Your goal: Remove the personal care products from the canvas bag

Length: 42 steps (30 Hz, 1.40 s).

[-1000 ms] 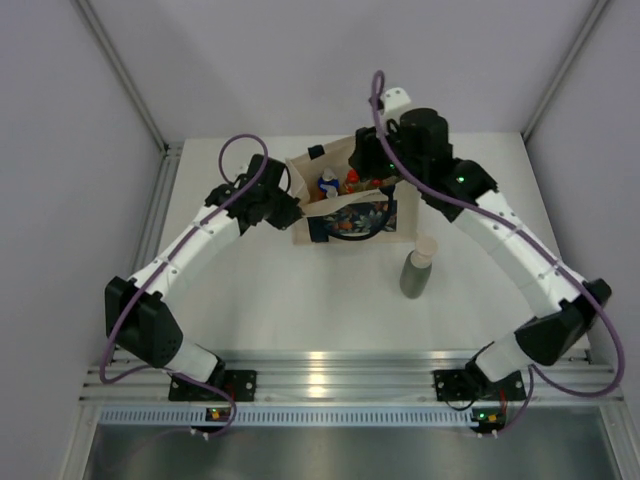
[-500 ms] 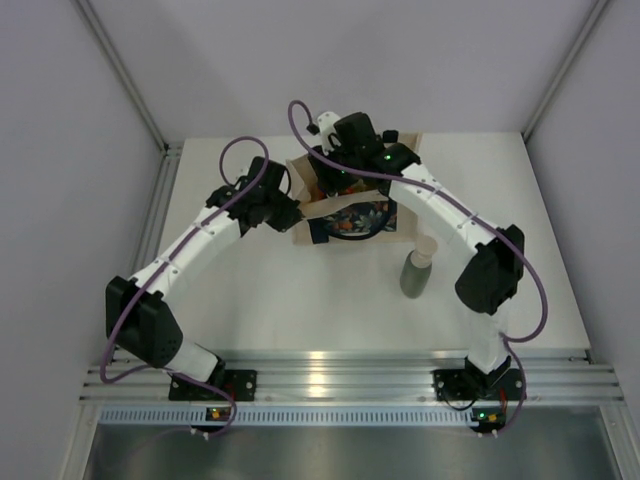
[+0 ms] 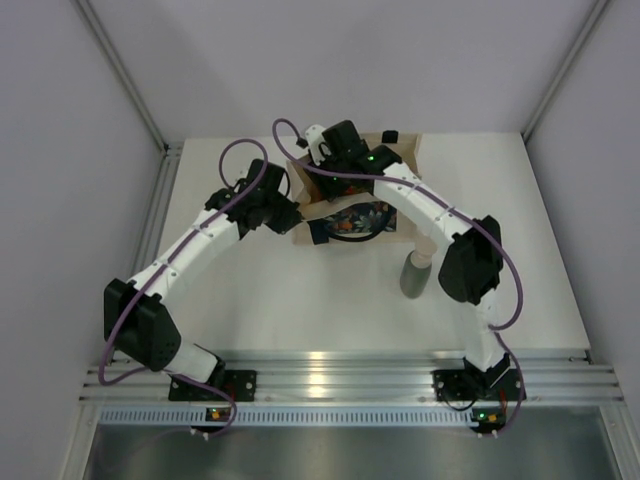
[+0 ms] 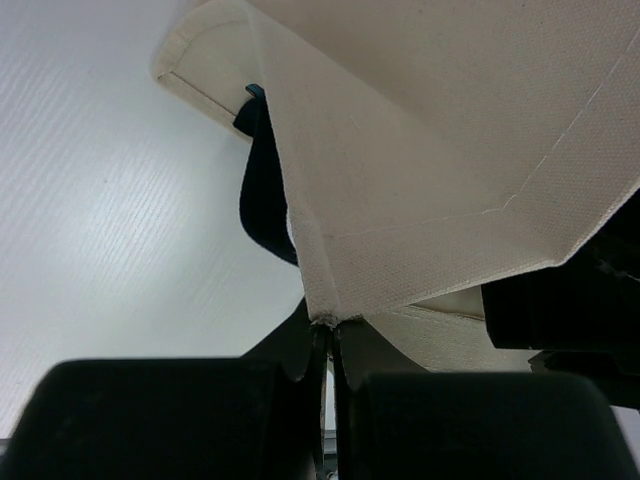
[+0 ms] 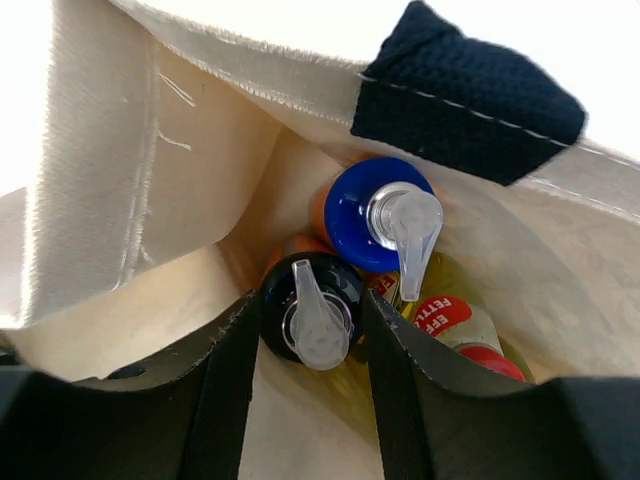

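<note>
The beige canvas bag (image 3: pixel 362 216) stands at the table's back middle, its floral panel facing me. My left gripper (image 3: pixel 296 216) is shut on the bag's left rim (image 4: pixel 330 300), next to a black handle (image 4: pixel 262 190). My right gripper (image 3: pixel 336 170) reaches down into the bag's mouth. In the right wrist view it (image 5: pixel 310 335) is open, its fingers (image 5: pixel 228 380) closely flanking the dark pump top of an orange bottle (image 5: pixel 308 300). A second orange bottle with a blue pump top (image 5: pixel 372 212) and a yellow bottle with a red cap (image 5: pixel 478 350) stand beside it. The pale bottle is hidden.
A grey-green bottle with a beige cap (image 3: pixel 413 277) stands upright on the table to the bag's front right, partly behind my right arm. The bag's other black handle (image 5: pixel 465 100) crosses the far rim above the bottles.
My right arm has swung left over the bag and lowered its gripper into the opening around the dark pump top. The left gripper has kept its hold on the rim.
</note>
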Available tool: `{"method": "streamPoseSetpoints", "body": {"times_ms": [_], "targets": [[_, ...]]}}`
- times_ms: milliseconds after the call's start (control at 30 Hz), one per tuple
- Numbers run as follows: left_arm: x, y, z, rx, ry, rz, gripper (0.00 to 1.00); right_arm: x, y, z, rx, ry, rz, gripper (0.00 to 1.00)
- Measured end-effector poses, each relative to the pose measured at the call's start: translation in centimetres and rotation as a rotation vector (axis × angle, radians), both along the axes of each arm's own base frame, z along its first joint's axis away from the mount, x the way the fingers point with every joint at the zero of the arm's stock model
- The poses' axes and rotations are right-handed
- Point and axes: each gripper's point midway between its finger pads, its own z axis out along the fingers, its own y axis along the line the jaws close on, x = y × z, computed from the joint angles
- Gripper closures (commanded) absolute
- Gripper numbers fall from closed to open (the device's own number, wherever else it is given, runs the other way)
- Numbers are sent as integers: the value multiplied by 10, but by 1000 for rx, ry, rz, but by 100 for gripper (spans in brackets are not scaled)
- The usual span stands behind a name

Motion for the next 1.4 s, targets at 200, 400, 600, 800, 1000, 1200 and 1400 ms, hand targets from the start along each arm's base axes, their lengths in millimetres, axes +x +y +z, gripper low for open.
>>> {"method": "streamPoseSetpoints", "body": {"times_ms": [200, 400, 600, 800, 1000, 1200, 1400], "targets": [[0, 0, 0, 0, 0, -1, 100, 2, 0, -11, -25, 10, 13, 74], [0, 0, 0, 2, -1, -5, 100, 4, -1, -14, -26, 8, 17, 100], [0, 0, 0, 2, -1, -5, 100, 4, 1, -12, -15, 14, 9, 100], [0, 0, 0, 2, 0, -5, 100, 2, -3, -7, -9, 29, -44, 100], [0, 0, 0, 2, 0, -5, 100, 5, -4, 12, 16, 4, -105, 100], [-1, 0, 0, 3, 2, -5, 100, 2, -11, 38, 49, -26, -145, 100], [-2, 0, -1, 4, 6, -7, 100, -10, -18, 82, 92, -94, -164, 100]]}}
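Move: The orange pump bottle stands in the bag with its neck between the right hand's open fingers; its middle is about 8 cm straight below that hand. The blue-capped bottle is roughly 5 cm farther out, level sideways, and the two red-capped bottles stand some 3 cm ahead and 6 and 11 cm to the right, all about 9 cm lower than the hand. From the left hand, holding the bag's rim, the orange bottle lies about 6 cm ahead, 6 cm right and 8 cm below. The orange pump bottle is pinched at its neck, just under the nozzle: the right hand sinks another 1.5 cm, closes its fingers and, after a short hold, draws the bottle upward, faster and faster, by about 9 cm, drifting a little to the right and turning some 10 degrees clockwise. The left hand stays put and keeps its pinch on the rim. ##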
